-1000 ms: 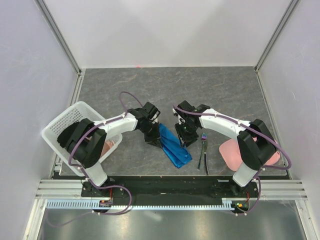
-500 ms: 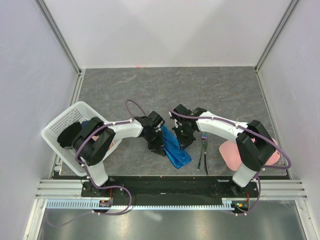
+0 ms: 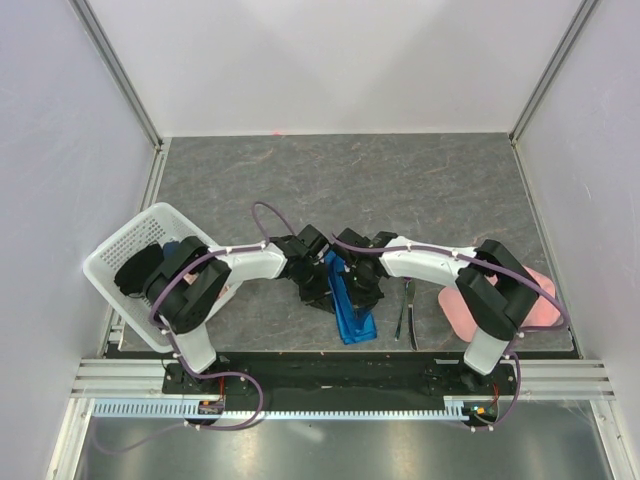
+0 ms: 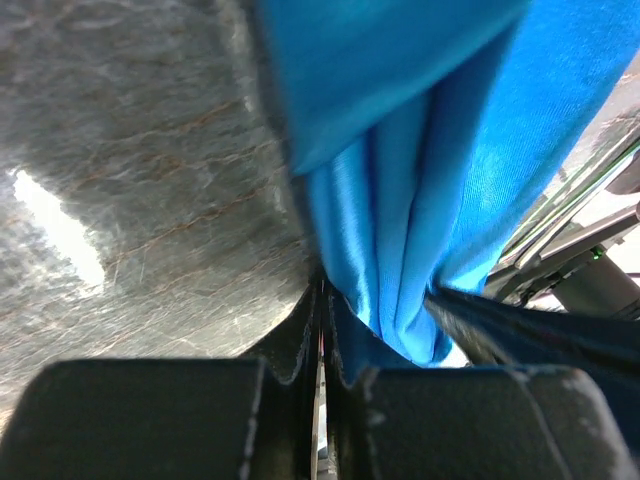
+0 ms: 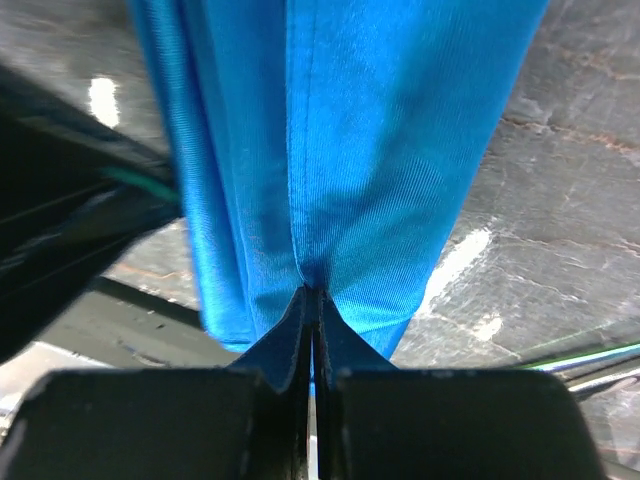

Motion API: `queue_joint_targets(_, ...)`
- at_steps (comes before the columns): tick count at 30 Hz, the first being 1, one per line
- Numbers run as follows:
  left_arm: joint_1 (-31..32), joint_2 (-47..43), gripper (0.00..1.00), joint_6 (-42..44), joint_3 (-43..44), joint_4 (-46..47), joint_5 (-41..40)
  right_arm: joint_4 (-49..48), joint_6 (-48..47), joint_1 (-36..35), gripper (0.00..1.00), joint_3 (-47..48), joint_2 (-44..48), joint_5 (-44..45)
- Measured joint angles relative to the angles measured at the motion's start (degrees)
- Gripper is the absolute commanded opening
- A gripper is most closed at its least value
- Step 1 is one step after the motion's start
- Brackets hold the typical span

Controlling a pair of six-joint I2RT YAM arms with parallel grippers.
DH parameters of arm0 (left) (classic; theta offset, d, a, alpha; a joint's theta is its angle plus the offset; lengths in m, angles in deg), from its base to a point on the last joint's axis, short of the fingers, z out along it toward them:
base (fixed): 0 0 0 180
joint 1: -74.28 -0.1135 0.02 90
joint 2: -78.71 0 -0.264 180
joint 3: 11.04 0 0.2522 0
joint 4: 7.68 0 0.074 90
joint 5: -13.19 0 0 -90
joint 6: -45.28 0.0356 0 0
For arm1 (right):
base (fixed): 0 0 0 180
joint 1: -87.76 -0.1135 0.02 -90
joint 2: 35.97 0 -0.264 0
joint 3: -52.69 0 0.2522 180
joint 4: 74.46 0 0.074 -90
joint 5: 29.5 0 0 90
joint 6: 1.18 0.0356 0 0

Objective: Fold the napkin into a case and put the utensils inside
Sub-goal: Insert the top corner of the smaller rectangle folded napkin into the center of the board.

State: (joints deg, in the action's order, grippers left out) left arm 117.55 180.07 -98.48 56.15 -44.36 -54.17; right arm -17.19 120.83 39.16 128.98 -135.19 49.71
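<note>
The bright blue napkin (image 3: pixel 347 297) lies bunched into a narrow strip on the grey table between my two grippers. My left gripper (image 3: pixel 322 288) presses in at its left edge, and in the left wrist view the gripper (image 4: pixel 322 300) is shut on a fold of the napkin (image 4: pixel 400 230). My right gripper (image 3: pixel 362 284) holds the right edge. In the right wrist view the gripper (image 5: pixel 313 300) is shut on the napkin (image 5: pixel 360 160) too. The utensils (image 3: pixel 405 312), a slim fork and knife, lie side by side just right of the napkin. Both arms hide part of the cloth from above.
A white perforated basket (image 3: pixel 128 258) stands at the left under the left arm. A pale pink plate (image 3: pixel 458 306) lies at the right, partly under the right arm. The black base rail (image 3: pixel 320 368) runs along the near edge.
Both grippers have moved inward toward each other. The right gripper has shut on the napkin's edge. The napkin has been squeezed from a wider fold into a narrower strip.
</note>
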Motion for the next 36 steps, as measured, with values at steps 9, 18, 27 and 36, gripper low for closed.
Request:
queue_joint_targets(9,-4.8,-6.9,0.07,0.0,0.5,-3.7,0.8,-3.2,1.9,-0.1,0.02,-3.5,0.3,1.5)
queue_joint_targets(18,-8.1,4.3,0.06,0.0,13.5,0.2,5.5,-6.4,3.7,-0.1,0.03,-5.1,2.0,1.9)
queue_joint_targets(27,-8.1,11.5,0.05,1.6,14.6,-0.5,5.9,-7.0,4.9,-0.1,0.16,-4.7,3.3,2.1)
queue_joint_targets(36,-8.6,11.4,0.05,5.0,14.6,-1.6,5.9,-4.8,4.2,1.2,0.37,3.5,3.8,3.3)
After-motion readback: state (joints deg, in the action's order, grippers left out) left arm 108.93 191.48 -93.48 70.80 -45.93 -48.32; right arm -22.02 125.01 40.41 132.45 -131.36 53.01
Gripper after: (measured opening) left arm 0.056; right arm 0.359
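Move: The left hand, fingers shut, is down at the left edge of the blue folded napkin; the napkin's far end lies about 11 cm ahead of this hand and 2 cm to its right, its near end some 9 cm back and 6 cm right. From the right hand, shut on the napkin's upper layer, the near end is about 7 cm back and 1 cm left. The fork lies roughly 8 cm right of the right hand and 1 cm ahead, the knife 10 cm right and level; all this is near table height. Forward in a low arch goes the left hand, about 8 cm along the napkin, rising some 6 cm and coming down again with shut fingertips onto the layers near the far end. Meanwhile the right hand sinks about 1.5 cm to set its part of the napkin down and stays nearly in place, then opens, lets go and backs off upward, forward and slightly left, about 5 cm up from its lowest. ##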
